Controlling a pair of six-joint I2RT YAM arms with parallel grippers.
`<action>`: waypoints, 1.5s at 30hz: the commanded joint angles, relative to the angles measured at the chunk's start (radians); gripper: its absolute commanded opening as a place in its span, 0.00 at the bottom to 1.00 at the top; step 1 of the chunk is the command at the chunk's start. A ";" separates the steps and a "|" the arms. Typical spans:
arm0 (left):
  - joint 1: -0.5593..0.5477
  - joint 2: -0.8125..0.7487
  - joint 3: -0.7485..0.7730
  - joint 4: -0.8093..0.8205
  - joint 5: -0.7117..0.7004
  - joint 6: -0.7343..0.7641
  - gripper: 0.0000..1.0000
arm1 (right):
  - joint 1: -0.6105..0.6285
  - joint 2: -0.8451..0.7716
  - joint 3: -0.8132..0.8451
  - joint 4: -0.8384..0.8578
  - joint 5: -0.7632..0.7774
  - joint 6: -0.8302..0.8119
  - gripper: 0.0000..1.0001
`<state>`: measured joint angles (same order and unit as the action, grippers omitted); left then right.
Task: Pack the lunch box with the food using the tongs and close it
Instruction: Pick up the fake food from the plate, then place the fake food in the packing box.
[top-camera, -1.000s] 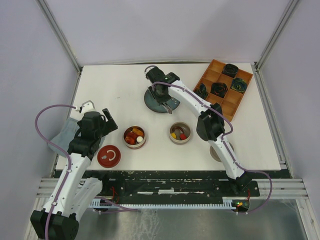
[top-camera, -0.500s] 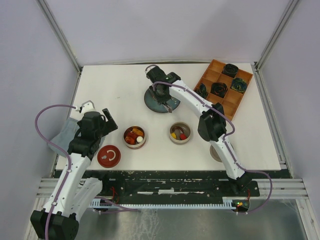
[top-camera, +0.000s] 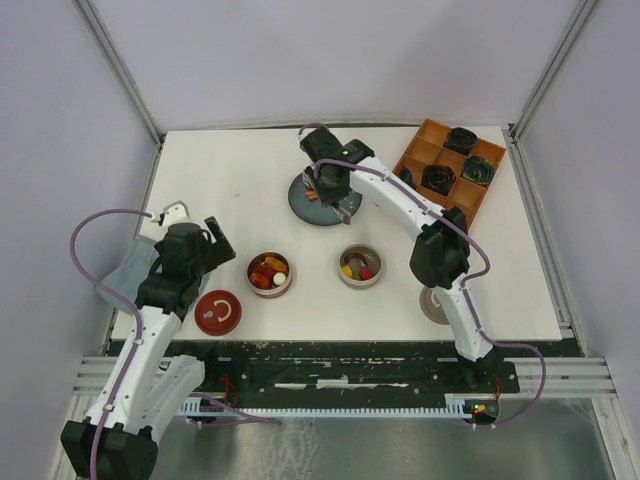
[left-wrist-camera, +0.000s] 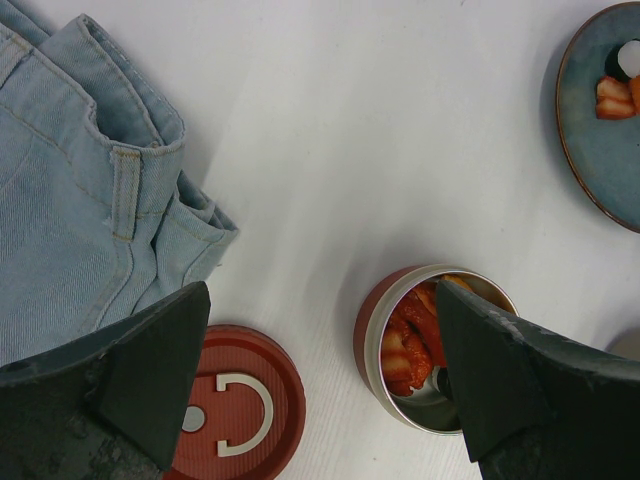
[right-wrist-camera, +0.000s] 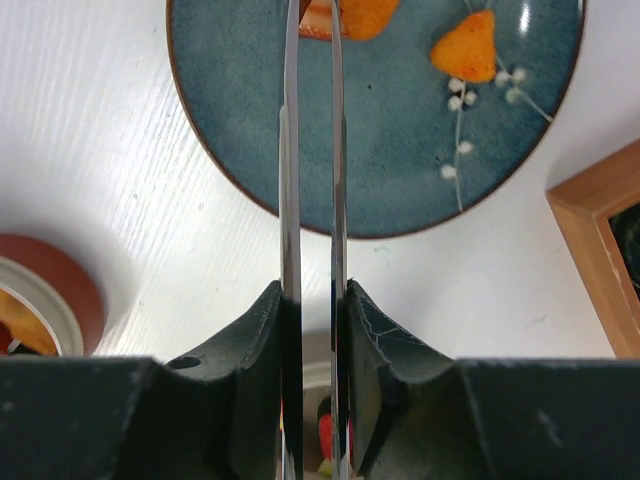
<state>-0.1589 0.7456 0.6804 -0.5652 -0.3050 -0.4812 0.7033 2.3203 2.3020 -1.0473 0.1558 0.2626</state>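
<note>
My right gripper (right-wrist-camera: 312, 310) (top-camera: 326, 190) is shut on the silver tongs (right-wrist-camera: 289, 180). Their two arms run nearly parallel up over the blue plate (right-wrist-camera: 380, 150) (top-camera: 300, 208). A red-and-white piece of food (right-wrist-camera: 317, 18) sits between the arms at the frame's top edge; the tips are cut off. Two orange pieces (right-wrist-camera: 468, 50) lie beside it. The red round lunch box (top-camera: 270, 273) (left-wrist-camera: 380, 330) stands open with food (left-wrist-camera: 415, 335) inside. Its red lid (top-camera: 218, 312) (left-wrist-camera: 250, 400) lies to its left. My left gripper (left-wrist-camera: 320, 385) (top-camera: 212, 242) hangs open above lid and box, holding nothing.
A second round tin (top-camera: 359, 266) holds red and yellow pieces. An orange divided tray (top-camera: 470, 205) with dark rosettes sits at the back right. Folded blue jeans (left-wrist-camera: 80, 200) (top-camera: 128, 272) lie at the left edge. A round beige lid (top-camera: 434, 308) lies under the right arm.
The right wrist has shifted slightly right over the plate, its elbow swinging right too. The tongs' arms have been squeezed closer together. The left arm has not moved.
</note>
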 joint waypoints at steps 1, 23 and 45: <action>0.004 -0.006 0.001 0.050 -0.009 0.017 1.00 | 0.002 -0.179 -0.067 0.029 0.010 0.027 0.33; 0.002 0.004 0.001 0.053 -0.001 0.018 1.00 | 0.125 -0.698 -0.555 -0.359 0.081 0.037 0.36; 0.003 0.010 0.002 0.052 0.003 0.018 1.00 | 0.216 -0.605 -0.635 -0.412 0.174 0.052 0.37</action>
<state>-0.1589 0.7586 0.6804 -0.5652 -0.3046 -0.4812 0.9108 1.7130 1.6688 -1.4475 0.2745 0.3088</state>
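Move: The brown lunch box that the right hand heads for lies some 17 cm back and 8 cm to its right, about 10 cm lower. The dark plate is almost directly below this hand, roughly 11 cm down. The red lunch box stands about 15 cm to its left and 20 cm back, the grey lid 28 cm to its right and 26 cm back. From the left hand, the brown lunch box is about 38 cm right, 3 cm back and 13 cm down. Still gripping the metal tongs, with a dark-red food piece at their tips, the right hand lifts away from the plate, swinging back about 20 cm and some 13 cm right to bring the tips over the brown lunch box. It climbs roughly 11 cm first, then sinks about 6 cm, tilting its left side down some 20 degrees; the grip stays nearly unchanged. ##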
